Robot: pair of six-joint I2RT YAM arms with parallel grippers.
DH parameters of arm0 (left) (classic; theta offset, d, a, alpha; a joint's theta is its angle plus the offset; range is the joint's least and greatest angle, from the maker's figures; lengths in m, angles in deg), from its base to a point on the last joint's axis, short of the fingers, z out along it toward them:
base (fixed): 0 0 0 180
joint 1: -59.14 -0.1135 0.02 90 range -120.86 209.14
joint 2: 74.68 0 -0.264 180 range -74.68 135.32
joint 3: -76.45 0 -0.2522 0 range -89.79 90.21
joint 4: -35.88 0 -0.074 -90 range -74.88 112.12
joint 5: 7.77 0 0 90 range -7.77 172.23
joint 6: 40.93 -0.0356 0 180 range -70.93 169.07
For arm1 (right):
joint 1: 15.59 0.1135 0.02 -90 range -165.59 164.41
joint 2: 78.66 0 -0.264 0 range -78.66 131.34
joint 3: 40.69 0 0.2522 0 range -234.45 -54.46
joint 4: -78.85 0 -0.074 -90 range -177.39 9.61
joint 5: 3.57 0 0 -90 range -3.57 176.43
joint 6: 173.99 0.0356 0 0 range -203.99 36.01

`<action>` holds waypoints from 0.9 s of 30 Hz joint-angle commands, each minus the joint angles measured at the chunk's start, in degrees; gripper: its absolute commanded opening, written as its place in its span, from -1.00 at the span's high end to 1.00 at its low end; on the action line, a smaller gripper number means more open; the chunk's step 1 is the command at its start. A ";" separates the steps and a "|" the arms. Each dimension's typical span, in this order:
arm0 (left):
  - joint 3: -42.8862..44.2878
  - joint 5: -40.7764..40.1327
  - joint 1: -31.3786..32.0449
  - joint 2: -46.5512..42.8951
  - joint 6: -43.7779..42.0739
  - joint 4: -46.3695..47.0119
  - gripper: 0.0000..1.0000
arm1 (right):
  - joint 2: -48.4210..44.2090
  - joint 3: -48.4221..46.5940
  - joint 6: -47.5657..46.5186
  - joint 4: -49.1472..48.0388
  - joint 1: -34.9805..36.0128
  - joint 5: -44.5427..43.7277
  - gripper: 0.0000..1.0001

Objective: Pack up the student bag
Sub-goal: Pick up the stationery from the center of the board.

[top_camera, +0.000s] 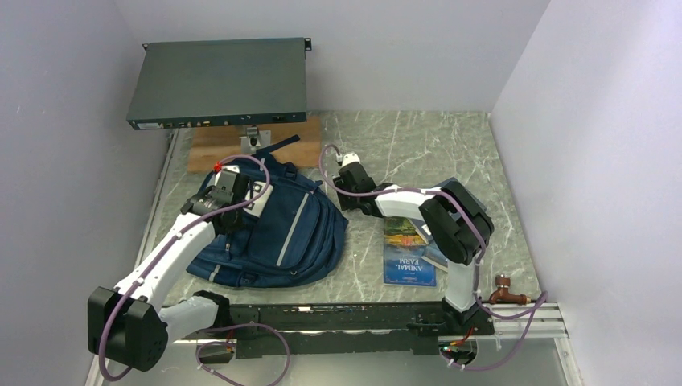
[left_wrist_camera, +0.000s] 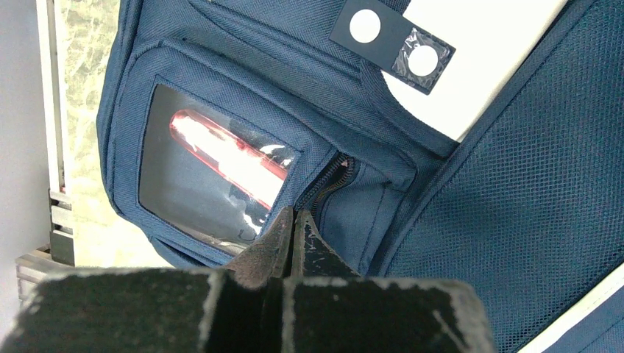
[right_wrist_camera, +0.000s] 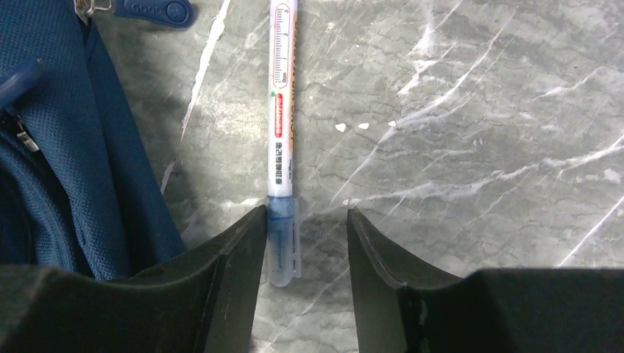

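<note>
The student bag (top_camera: pixel 273 229), navy with grey stripes, lies flat on the left half of the marble table. My left gripper (top_camera: pixel 241 197) rests on its upper part. In the left wrist view that gripper (left_wrist_camera: pixel 294 217) is shut, with its tips pressed together at the end of a pocket zipper (left_wrist_camera: pixel 331 176). Nothing shows between them. A red pen (left_wrist_camera: pixel 228 158) lies behind the pocket's clear window. My right gripper (top_camera: pixel 344 183) hovers low beside the bag's right edge. It (right_wrist_camera: pixel 305 213) stands open over a white pen (right_wrist_camera: pixel 282 110), whose blue cap lies against the left finger.
Several books, one titled Animal Farm (top_camera: pixel 410 261), lie right of the bag. A black rack unit (top_camera: pixel 221 80) sits on a wooden stand (top_camera: pixel 217 149) at the back left. A copper fitting (top_camera: pixel 507 288) is at the near right. Walls enclose the table.
</note>
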 commanded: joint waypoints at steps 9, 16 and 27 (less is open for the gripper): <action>1.10 6.26 -0.12 -2.23 -4.56 2.94 1.00 | 3.55 -0.48 -4.08 1.26 1.10 0.59 0.53; 0.81 12.16 -0.12 -3.73 -6.78 4.50 1.00 | -1.68 3.11 -5.98 0.42 0.30 2.33 1.00; -0.69 17.61 0.15 -8.08 -8.23 7.35 1.00 | -25.14 7.41 -11.25 9.22 0.11 10.20 1.00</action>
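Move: The stationery pen lies on the table, its capped end already between the right hand's open fingers and close to the left one. The pen's middle is about 4 cm ahead, 2 cm left and 1 cm below that hand. From the right hand, the backpack is centred some 18 cm left and 8 cm back, the Animal Farm book about 17 cm right and 16 cm back. From the left hand the pen is roughly 26 cm right, 12 cm ahead and 10 cm lower. The right fingers close from about half open and pinch the stationery pen near its cap, the hand barely shifting. Then it lifts about 6 cm while drawing back and right, roughly 4 cm each, away from the backpack. Meanwhile the left hand, fingers still shut at the pocket's zipper, drags the backpack some 3.5 cm right, turning about 15 degrees clockwise and rising slightly. ##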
